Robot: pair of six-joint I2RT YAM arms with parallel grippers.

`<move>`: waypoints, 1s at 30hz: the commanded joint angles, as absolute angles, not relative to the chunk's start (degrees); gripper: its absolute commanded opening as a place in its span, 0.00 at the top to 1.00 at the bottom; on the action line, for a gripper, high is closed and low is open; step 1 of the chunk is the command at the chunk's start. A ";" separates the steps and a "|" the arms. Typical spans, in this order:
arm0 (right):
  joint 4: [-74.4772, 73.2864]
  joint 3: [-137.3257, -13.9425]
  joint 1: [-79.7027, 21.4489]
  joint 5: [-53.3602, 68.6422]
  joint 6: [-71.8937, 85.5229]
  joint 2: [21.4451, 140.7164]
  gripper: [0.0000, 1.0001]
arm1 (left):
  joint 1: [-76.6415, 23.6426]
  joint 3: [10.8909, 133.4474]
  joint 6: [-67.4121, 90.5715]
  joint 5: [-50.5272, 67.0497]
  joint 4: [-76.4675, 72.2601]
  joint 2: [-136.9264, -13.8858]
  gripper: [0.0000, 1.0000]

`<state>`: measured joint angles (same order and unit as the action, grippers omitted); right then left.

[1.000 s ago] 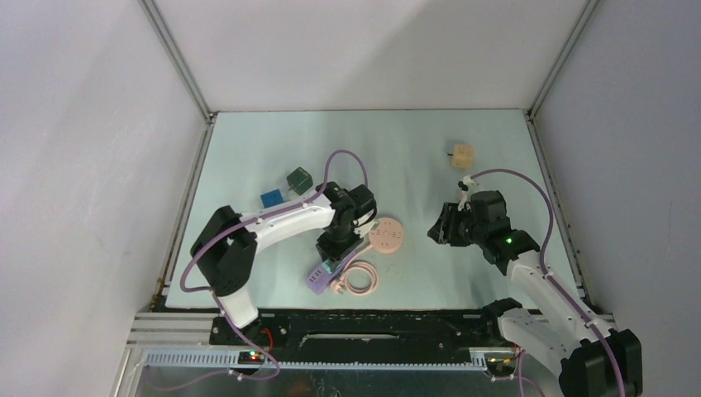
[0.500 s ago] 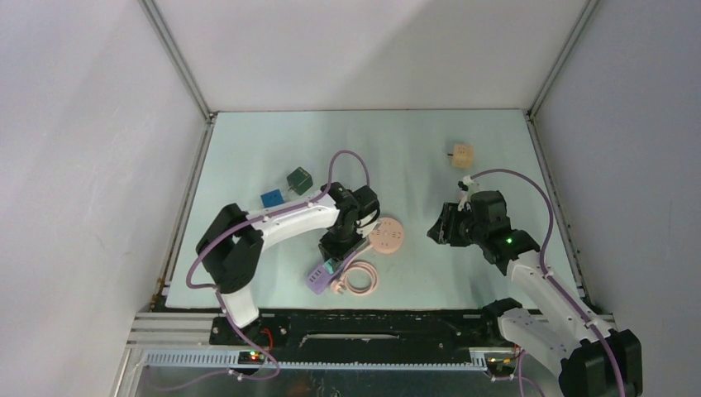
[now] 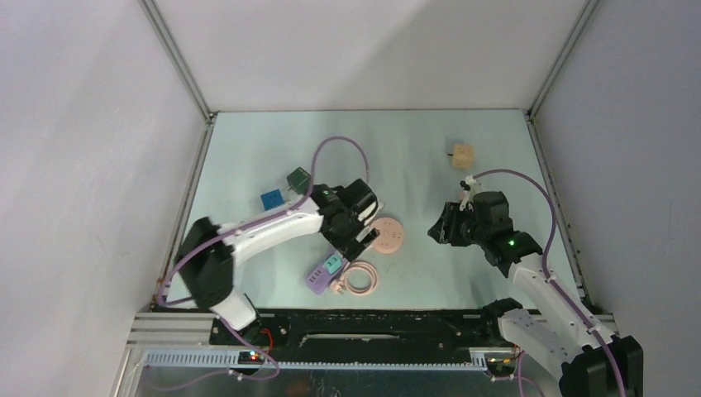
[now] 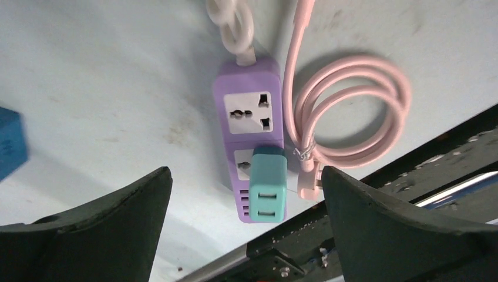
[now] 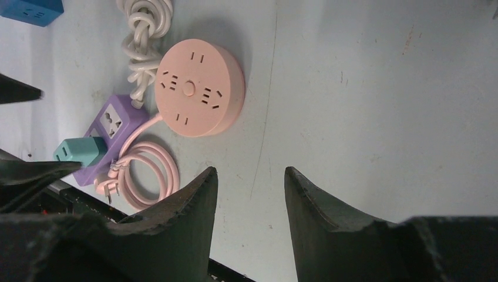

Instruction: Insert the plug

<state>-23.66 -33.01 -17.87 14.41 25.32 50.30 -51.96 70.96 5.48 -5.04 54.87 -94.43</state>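
Observation:
A teal plug point(image 4: 268, 185) stands seated in the near socket of a purple power strip point(image 4: 246, 111), close to the table's front edge. From above, the plug point(image 3: 332, 265) and strip point(image 3: 318, 279) lie just below my left gripper point(image 3: 361, 234). That left gripper point(image 4: 245, 171) hangs above them, open wide, its fingers well apart from the plug on both sides. My right gripper point(image 3: 438, 227) hovers over bare table to the right. In the right wrist view this gripper point(image 5: 249, 170) is open with nothing between its fingers.
A round pink socket point(image 3: 387, 235) lies beside the strip, its coiled pink cable point(image 3: 361, 278) to the strip's right. A knotted white cord point(image 4: 232, 20) leads off the strip. A blue cube point(image 3: 270, 199), a green cube point(image 3: 298, 178) and a beige cube point(image 3: 463, 154) sit farther back.
My left gripper has opened, let go of the teal plug and pulled up and back from the strip. The plug stays in the socket. The right arm has not moved.

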 commanded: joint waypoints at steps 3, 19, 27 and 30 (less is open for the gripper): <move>-24.27 -33.05 -17.58 13.91 25.92 47.97 0.51 | -52.16 70.04 4.80 -10.39 43.81 -78.17 0.00; -24.57 -33.09 -17.24 10.55 25.24 50.78 0.51 | -51.77 48.49 3.20 -36.04 22.48 -40.33 0.00; -25.48 -37.72 -16.45 5.98 23.32 57.18 0.50 | -51.29 51.80 5.00 -40.50 30.29 -39.22 0.00; -25.27 -41.11 -15.97 4.47 22.10 61.04 0.50 | -49.96 52.66 5.11 -39.53 32.77 -39.93 0.00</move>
<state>-26.15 -35.11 -16.62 8.10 24.51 57.45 -51.31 49.60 4.01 -37.50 29.41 -39.09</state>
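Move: The left hand is already open and clear of the teal plug, which sits in the purple strip about 4 cm back from it, 2 cm left and 3 cm below. The pink cable coil is some 7 cm back and 4 cm right. On its way leftward, the blue plug lies roughly 11 cm ahead and 16 cm left, and the green one 16 ahead and 11 left. From the right hand the teal plug is about 25 cm left and 7 cm back. Straight up and fast goes the left hand, about 20 cm away from the teal plug and easing some 4 cm forward; partway up it swings left, ending about 11 cm over, high above the table on the blue and green plugs' side. Its fingers stay wide open, tipping from straight down to forward by some 55 degrees. Late on, the empty right hand sinks and drifts right a little. ##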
